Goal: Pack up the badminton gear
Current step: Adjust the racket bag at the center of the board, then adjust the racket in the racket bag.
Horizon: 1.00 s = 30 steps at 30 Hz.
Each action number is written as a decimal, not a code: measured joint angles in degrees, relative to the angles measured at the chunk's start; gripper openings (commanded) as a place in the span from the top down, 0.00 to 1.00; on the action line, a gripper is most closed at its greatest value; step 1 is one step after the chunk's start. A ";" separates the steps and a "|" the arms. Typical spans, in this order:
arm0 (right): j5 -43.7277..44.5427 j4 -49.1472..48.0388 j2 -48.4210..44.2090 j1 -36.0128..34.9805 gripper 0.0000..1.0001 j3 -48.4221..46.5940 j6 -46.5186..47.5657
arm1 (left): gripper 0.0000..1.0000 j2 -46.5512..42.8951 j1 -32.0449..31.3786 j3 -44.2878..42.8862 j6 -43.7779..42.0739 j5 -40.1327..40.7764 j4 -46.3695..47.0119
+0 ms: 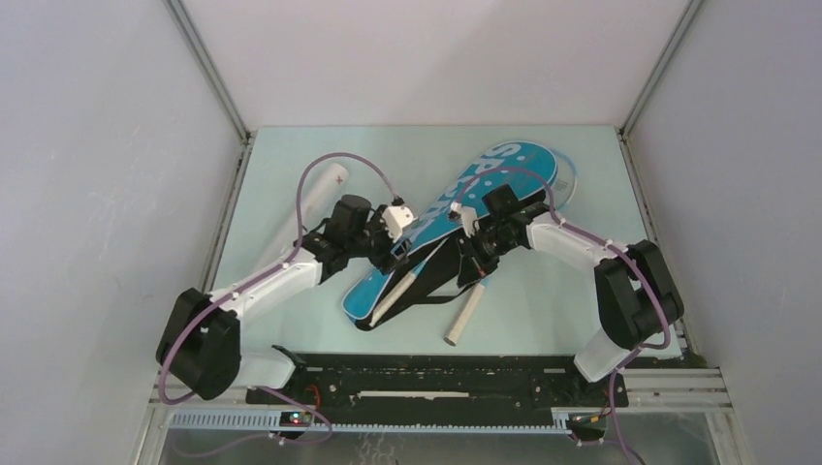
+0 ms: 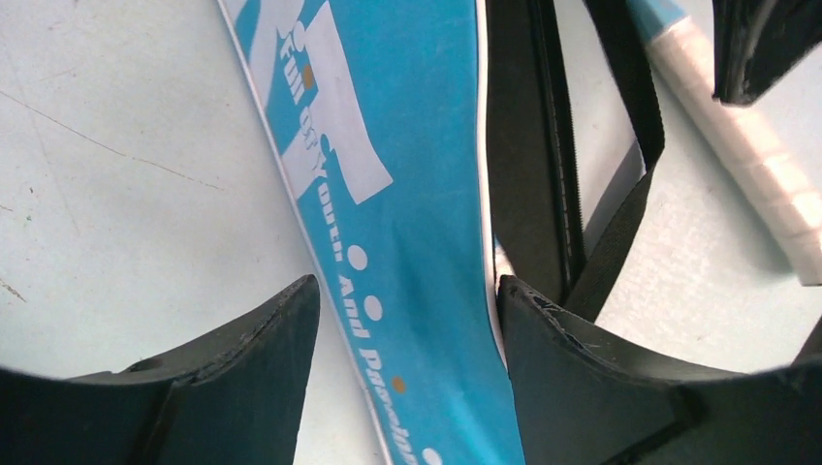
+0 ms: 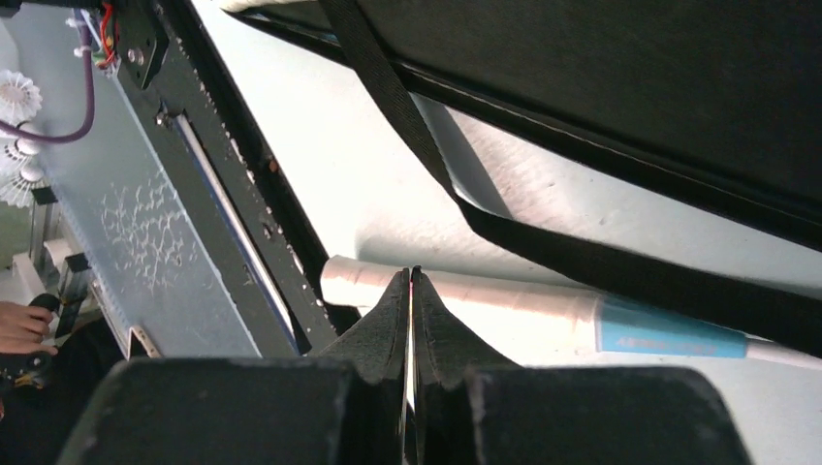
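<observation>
The blue racket bag lies diagonally across the table, its black strap trailing near its lower end. My left gripper hovers over the bag with its jaws open on either side of the bag's narrow part. One white racket handle lies on the bag's black side near its lower end. Another handle lies loose on the table, just beyond my right gripper, which is shut and empty. A long white tube lies at the left, partly under my left arm.
The strap and the bag's black side lie below the right gripper. A black rail runs along the near edge. White shuttlecocks show beyond that rail. Enclosure walls stand on three sides.
</observation>
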State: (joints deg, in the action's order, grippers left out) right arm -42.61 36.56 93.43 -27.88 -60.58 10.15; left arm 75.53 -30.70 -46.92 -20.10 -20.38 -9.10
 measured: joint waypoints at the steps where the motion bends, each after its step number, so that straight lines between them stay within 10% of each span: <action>1: 0.31 -0.70 -0.09 0.13 0.93 0.00 -0.39 | 0.29 0.17 -0.83 0.04 -0.55 1.11 -0.55; 18: 0.20 -3.43 -0.09 6.05 0.92 -0.02 -3.61 | 0.97 6.95 -6.56 -0.09 -4.46 13.25 -5.27; 30: -4.63 -8.79 -1.29 8.61 0.49 -0.94 -10.86 | 1.00 10.62 -5.46 -10.75 6.80 8.39 -8.17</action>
State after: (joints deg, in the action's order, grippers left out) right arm -47.24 27.77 92.14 -19.27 -61.52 -0.71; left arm 86.15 -36.16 -57.67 -13.30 -11.99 -17.28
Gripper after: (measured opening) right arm 0.472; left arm 0.012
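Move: The stretch of the racket bag's rim that the left hand will take lies about 2 cm back, 1 cm left and 6 cm below it. From that hand, the bag's strap is some 12 cm right and 6 cm back, and the loose racket's handle 18 cm right and 10 cm back, both about 7 cm lower. From the right hand, the strap is about 6 cm left, 2 cm back and 3 cm down; the loose handle 1 cm left, 8 cm back and 4 cm down. Left sinks 6 cm, pinches the bag's rim, lifts it rightwards; right shifts the bag forward 5 cm, then opens. ##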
